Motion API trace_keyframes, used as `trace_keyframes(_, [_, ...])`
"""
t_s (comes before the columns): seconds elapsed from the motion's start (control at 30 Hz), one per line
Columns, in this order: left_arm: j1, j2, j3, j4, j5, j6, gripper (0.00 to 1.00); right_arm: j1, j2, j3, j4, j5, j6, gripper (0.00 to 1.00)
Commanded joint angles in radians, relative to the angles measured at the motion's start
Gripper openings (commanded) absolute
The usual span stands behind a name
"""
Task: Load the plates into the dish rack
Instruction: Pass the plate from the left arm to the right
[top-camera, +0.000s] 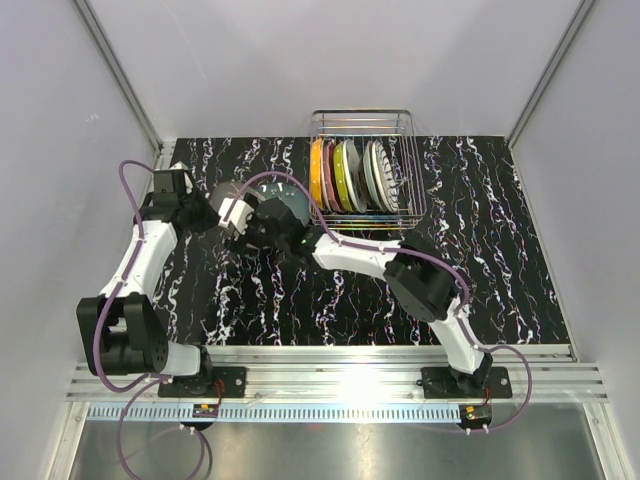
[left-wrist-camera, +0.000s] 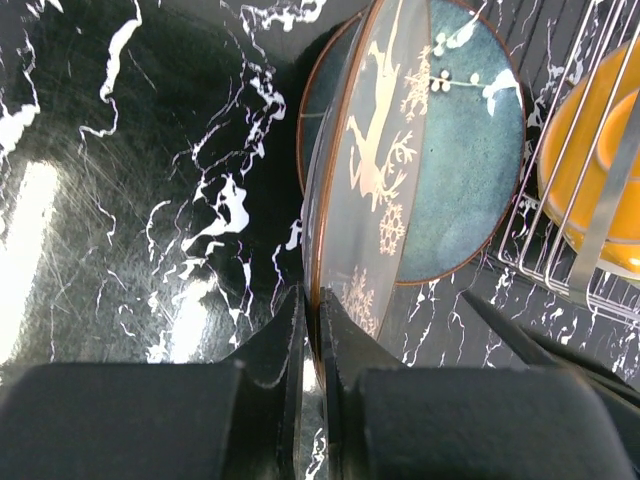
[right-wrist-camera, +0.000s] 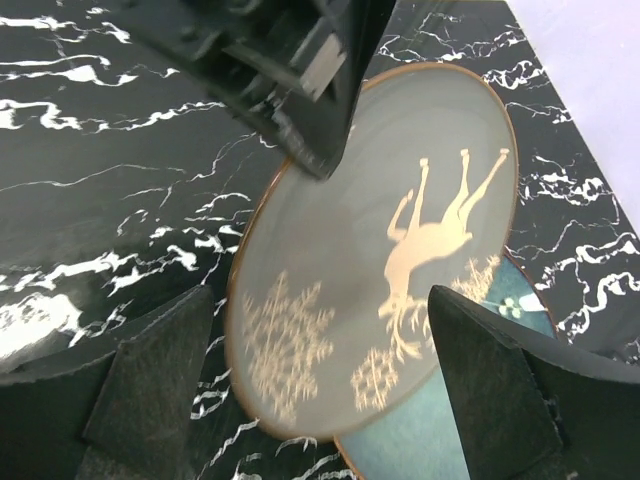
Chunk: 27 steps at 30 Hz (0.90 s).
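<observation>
A grey-brown plate with a pale deer (left-wrist-camera: 370, 150) stands tilted on edge, and my left gripper (left-wrist-camera: 312, 300) is shut on its rim. In the right wrist view the same deer plate (right-wrist-camera: 370, 270) leans between the fingers of my right gripper (right-wrist-camera: 320, 300), which is open and set on either side of its lower edge. A teal dark-rimmed plate (left-wrist-camera: 470, 170) lies flat on the table under it. The wire dish rack (top-camera: 415, 200) stands just to the right, with several plates (top-camera: 345, 175) upright in it.
Both grippers meet left of the rack, the left gripper (top-camera: 219, 219) beside the right gripper (top-camera: 262, 222). An orange plate (left-wrist-camera: 590, 170) shows behind the rack wires (left-wrist-camera: 560, 250). Black marbled tabletop (top-camera: 500, 250) stretches around. Purple cables loop over both arms.
</observation>
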Motion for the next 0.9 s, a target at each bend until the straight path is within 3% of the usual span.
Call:
trace_keyframes(0.0, [0.005,-0.05,0.001,0.068,0.072,-0.01,0.0,0.007,0.055,0.071,0.042,0.028,-0.023,0.94])
trace_keyframes(0.23, [0.01,-0.061,-0.007,0.075,0.092,-0.022,0.0,0.006,0.126,0.123,0.056,0.066,-0.02,0.8])
trace_keyframes(0.33, [0.013,-0.067,-0.007,0.075,0.095,-0.022,0.0,0.012,0.153,0.135,0.065,0.105,-0.019,0.6])
trace_keyframes(0.37, [0.016,-0.068,-0.008,0.077,0.095,-0.025,0.0,0.016,0.155,0.132,0.073,0.12,-0.026,0.48])
trace_keyframes(0.6, [0.021,-0.081,-0.021,0.1,0.12,-0.033,0.0,0.036,0.104,0.053,0.145,0.212,-0.023,0.17])
trace_keyframes(0.63, [0.021,-0.085,-0.024,0.103,0.12,-0.033,0.1,0.038,0.098,0.048,0.15,0.22,-0.016,0.14])
trace_keyframes(0.73, [0.022,-0.098,-0.03,0.111,0.123,-0.024,0.15,0.038,0.071,0.034,0.17,0.24,0.015,0.04])
trace_keyframes(0.8, [0.022,-0.105,-0.028,0.106,0.108,-0.018,0.23,0.038,0.052,0.03,0.182,0.249,0.027,0.0])
trace_keyframes(0.87, [0.024,-0.119,-0.025,0.103,0.085,-0.008,0.4,0.036,0.031,0.034,0.182,0.249,0.037,0.0])
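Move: The left gripper already holds the grey deer plate by its rim; the plate's middle lies about 6 cm ahead of that hand, 3 cm right and 5 cm below. From the open right gripper, this middle is some 6 cm ahead, 2 cm left and 5 cm below, with the left fingers about 5 cm left and 2 cm ahead, level. The teal plate lies roughly 6 cm ahead of the right gripper, 10 cm right and 14 cm below. Hold the deer plate nearly still with the left gripper while you lower the right one about 5 cm, easing slightly left and forward, and shut its fingers on the plate's rim. Then raise the right hand some 2 cm with its grip kept, turning roughly 10 degrees, partly clockwise, and start opening the left fingers as that hand rises about 1.5 cm. ##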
